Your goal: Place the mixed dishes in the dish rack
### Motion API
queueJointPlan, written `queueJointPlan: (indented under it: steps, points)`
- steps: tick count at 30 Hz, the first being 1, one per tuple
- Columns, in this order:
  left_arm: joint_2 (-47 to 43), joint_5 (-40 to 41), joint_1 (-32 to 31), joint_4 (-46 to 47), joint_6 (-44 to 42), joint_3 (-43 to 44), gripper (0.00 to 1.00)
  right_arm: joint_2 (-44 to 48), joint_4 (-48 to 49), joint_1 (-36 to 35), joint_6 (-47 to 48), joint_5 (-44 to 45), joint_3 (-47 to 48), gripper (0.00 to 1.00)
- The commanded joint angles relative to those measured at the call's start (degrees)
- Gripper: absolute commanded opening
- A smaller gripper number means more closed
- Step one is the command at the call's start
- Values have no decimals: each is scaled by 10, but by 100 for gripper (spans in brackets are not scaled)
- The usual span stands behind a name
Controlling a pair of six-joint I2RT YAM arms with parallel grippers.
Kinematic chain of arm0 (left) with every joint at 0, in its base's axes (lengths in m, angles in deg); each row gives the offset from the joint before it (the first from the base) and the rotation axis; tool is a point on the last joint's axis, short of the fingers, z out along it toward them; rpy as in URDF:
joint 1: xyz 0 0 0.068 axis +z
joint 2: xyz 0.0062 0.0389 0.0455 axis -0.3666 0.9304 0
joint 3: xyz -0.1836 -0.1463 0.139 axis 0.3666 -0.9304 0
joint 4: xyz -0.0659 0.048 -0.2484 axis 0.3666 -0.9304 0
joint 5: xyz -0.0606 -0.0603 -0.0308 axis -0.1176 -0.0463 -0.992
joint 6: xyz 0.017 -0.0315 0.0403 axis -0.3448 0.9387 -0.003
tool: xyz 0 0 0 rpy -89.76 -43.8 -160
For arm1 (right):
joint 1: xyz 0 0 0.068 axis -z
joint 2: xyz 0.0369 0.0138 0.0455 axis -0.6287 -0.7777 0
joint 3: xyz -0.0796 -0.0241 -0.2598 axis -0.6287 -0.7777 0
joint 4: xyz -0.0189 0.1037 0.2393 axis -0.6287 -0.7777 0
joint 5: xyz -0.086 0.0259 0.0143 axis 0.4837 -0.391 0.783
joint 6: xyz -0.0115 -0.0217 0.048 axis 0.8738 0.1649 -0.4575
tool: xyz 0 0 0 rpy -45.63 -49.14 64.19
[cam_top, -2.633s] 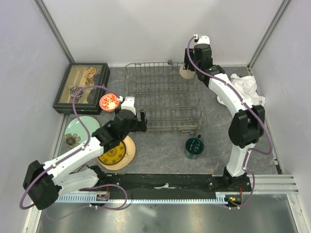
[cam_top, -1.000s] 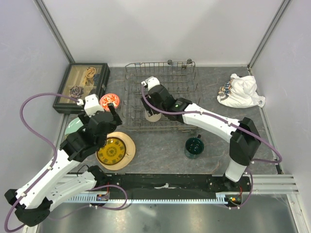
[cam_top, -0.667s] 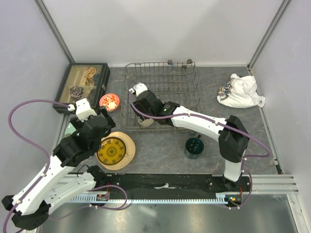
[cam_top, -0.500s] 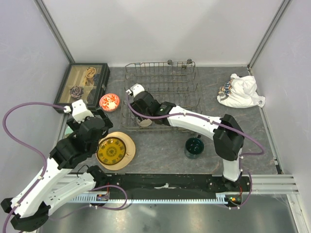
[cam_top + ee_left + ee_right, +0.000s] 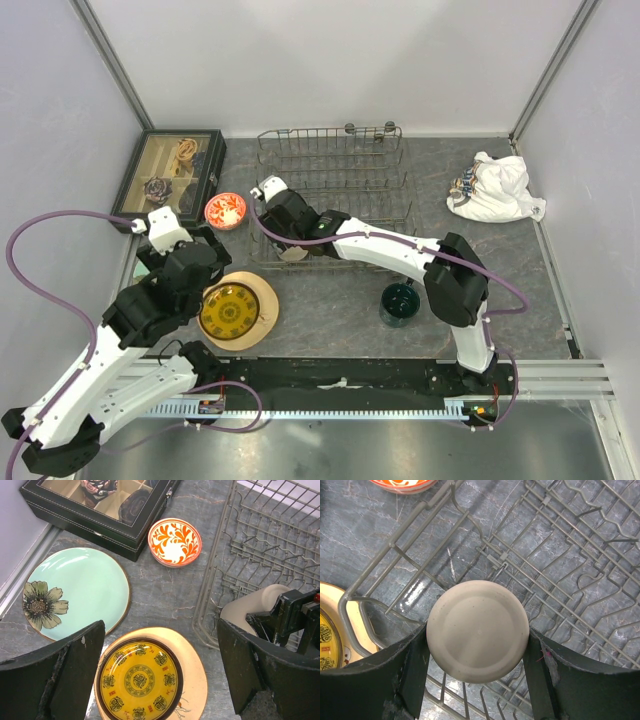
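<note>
My right gripper [image 5: 477,647] is shut on the beige cup [image 5: 477,630], bottom up, low over the near-left corner of the grey wire dish rack [image 5: 335,190]. My left gripper [image 5: 160,670] is open and empty above the yellow plate [image 5: 139,680], which lies on the tan plate [image 5: 195,672]. The pale green flowered plate [image 5: 75,592] lies to the left. The small red-orange bowl [image 5: 175,541] sits between the rack and the box. The dark green mug [image 5: 400,302] stands in front of the rack.
A dark glass-topped display box [image 5: 170,178] stands at the back left. A white cloth bundle [image 5: 497,188] lies at the back right. Grey walls close in the table on three sides.
My right arm has carried the beige cup from the back right across the rack to its near-left corner. My left arm has pulled back from the rack to above the plates.
</note>
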Motion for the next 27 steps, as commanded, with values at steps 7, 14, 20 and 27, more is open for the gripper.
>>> queueJointPlan:
  steps: [7, 14, 20, 27]
  points:
    - [-19, 17, 2, -5, 39, -6, 99, -25, 3, -4, -1, -4, 25, 17]
    - [-29, 15, 2, -12, 39, -11, 99, -19, 3, -4, -12, 3, 24, 61]
    - [-36, 14, 2, -10, 41, -13, 99, 5, 5, -4, -17, 23, 22, 89]
    - [-40, 8, 2, -10, 40, -7, 99, 38, 11, -4, -17, 38, 26, 95]
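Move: The cup, held base up in the right hand, is going into the near-left corner of the dish rack, whose floor lies straight below that hand, about 9 cm down. From the hand, the orange bowl stands some 16 cm left and 11 cm ahead, and the yellow plate about 13 cm left and 13 cm back, both roughly 10 cm lower. From the left hand, that rack spot is about 12 cm ahead, 15 cm right and 20 cm below. The upside-down cup is lowered about 2 cm straight down into the near-left corner of the rack, the right hand's tilt hardly changing. After a brief hold there, the fingers spread to nearly full opening, letting go of its sides, and the hand starts back up, roughly 1 cm. ##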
